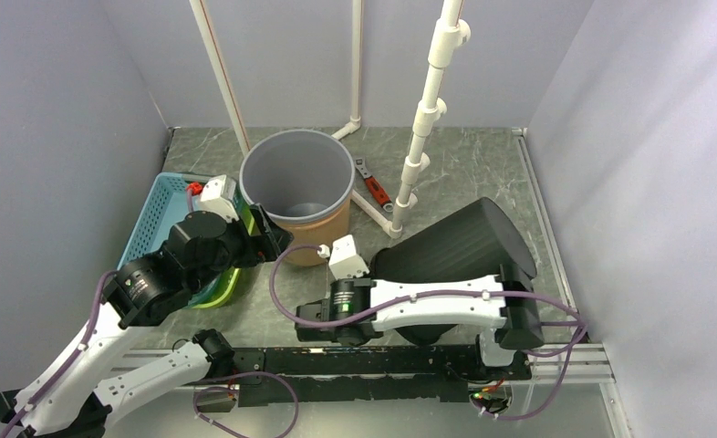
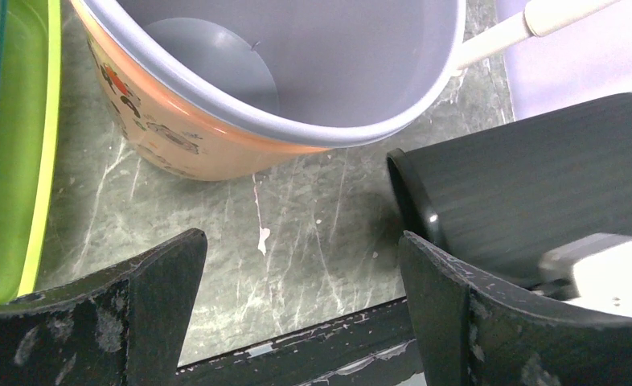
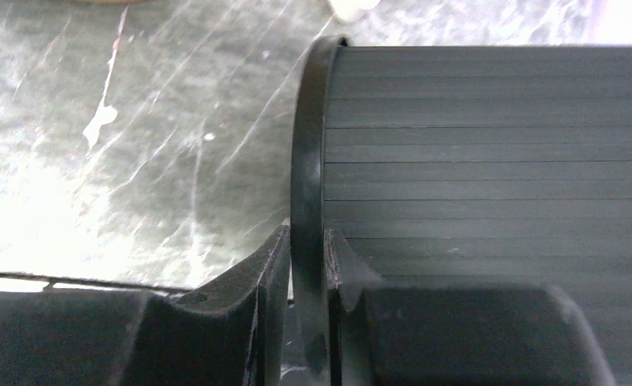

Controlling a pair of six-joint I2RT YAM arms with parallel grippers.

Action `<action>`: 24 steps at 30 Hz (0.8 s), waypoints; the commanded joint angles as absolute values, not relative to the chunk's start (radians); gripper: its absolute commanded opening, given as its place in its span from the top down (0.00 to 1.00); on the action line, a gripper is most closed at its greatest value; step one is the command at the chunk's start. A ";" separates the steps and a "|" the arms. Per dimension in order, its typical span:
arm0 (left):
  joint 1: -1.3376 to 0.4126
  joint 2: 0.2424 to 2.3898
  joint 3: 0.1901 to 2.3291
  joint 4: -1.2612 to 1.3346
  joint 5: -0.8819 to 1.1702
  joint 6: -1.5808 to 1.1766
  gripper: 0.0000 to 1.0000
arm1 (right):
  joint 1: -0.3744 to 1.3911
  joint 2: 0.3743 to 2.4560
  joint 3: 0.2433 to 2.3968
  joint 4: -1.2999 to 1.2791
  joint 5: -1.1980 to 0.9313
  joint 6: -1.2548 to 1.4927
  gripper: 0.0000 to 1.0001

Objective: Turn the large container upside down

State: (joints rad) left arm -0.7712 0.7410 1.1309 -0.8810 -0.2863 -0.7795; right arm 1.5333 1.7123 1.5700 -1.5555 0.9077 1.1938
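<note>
The large container (image 1: 469, 242) is a black ribbed bin lying tilted on its side at the right of the table, mouth toward the left. My right gripper (image 1: 376, 274) is shut on its rim; in the right wrist view the rim (image 3: 307, 161) passes between the two fingers of the gripper (image 3: 306, 249). My left gripper (image 1: 277, 239) hovers open to the left of the bin's mouth with nothing between its fingers (image 2: 301, 241). The bin's mouth edge (image 2: 413, 201) shows just beyond the right finger.
A grey bucket with an orange patterned wall (image 1: 323, 224) stands upright behind the left gripper, close to it (image 2: 176, 145). A blue basket (image 1: 159, 214) and a green tray (image 2: 23, 145) lie at the left. White pipes (image 1: 423, 119) and a red wrench (image 1: 373, 187) stand behind. Walls enclose the table.
</note>
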 commanded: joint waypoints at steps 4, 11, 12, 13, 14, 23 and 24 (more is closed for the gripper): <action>-0.775 0.777 1.155 -0.871 -0.269 -0.801 0.06 | 1.541 1.790 1.532 -1.499 0.770 1.322 1.00; -0.775 0.755 1.171 -0.885 -0.349 -0.792 0.06 | 1.541 1.777 1.461 -1.497 0.806 1.400 1.00; -0.775 0.751 1.173 -0.895 -0.360 -0.795 0.06 | 1.541 1.775 1.452 -1.492 0.806 1.405 1.00; -0.774 0.746 1.173 -0.900 -0.373 -0.798 0.06 | 1.541 1.772 1.445 -1.486 0.806 1.406 1.00; -0.774 0.740 1.172 -0.903 -0.379 -0.801 0.06 | 1.541 1.770 1.439 -1.479 0.802 1.406 1.00; -0.774 0.728 1.152 -0.904 -0.375 -0.819 0.06 | 1.556 1.776 1.449 -1.395 0.758 1.351 1.00; -0.775 0.732 1.157 -0.910 -0.380 -0.819 0.06 | 1.559 1.776 1.454 -1.388 0.756 1.350 1.00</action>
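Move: The right hand still pinches the rim of the large black container, which lies slanted on its side with its base off to the right. The container's middle is some 16 cm to the right of this hand, about 7 cm ahead and 2 cm above. The peach bucket stands about 21 cm ahead and 11 cm left, and the white pipe foot about 27 cm ahead, 7 cm right, 9 cm below. From the left hand the container is roughly 33 cm right, 3 cm back and 8 cm below. The right hand drops about 7.5 cm, most of it in a quick start, easing back some 2.5 cm along the near-left side of the black container, to bring its rim down to the table. Early in the drop the rim comes out of its pinch and the fingers shut on nothing, while the wrist tips down and turns clockwise, each by under 10 degrees. ##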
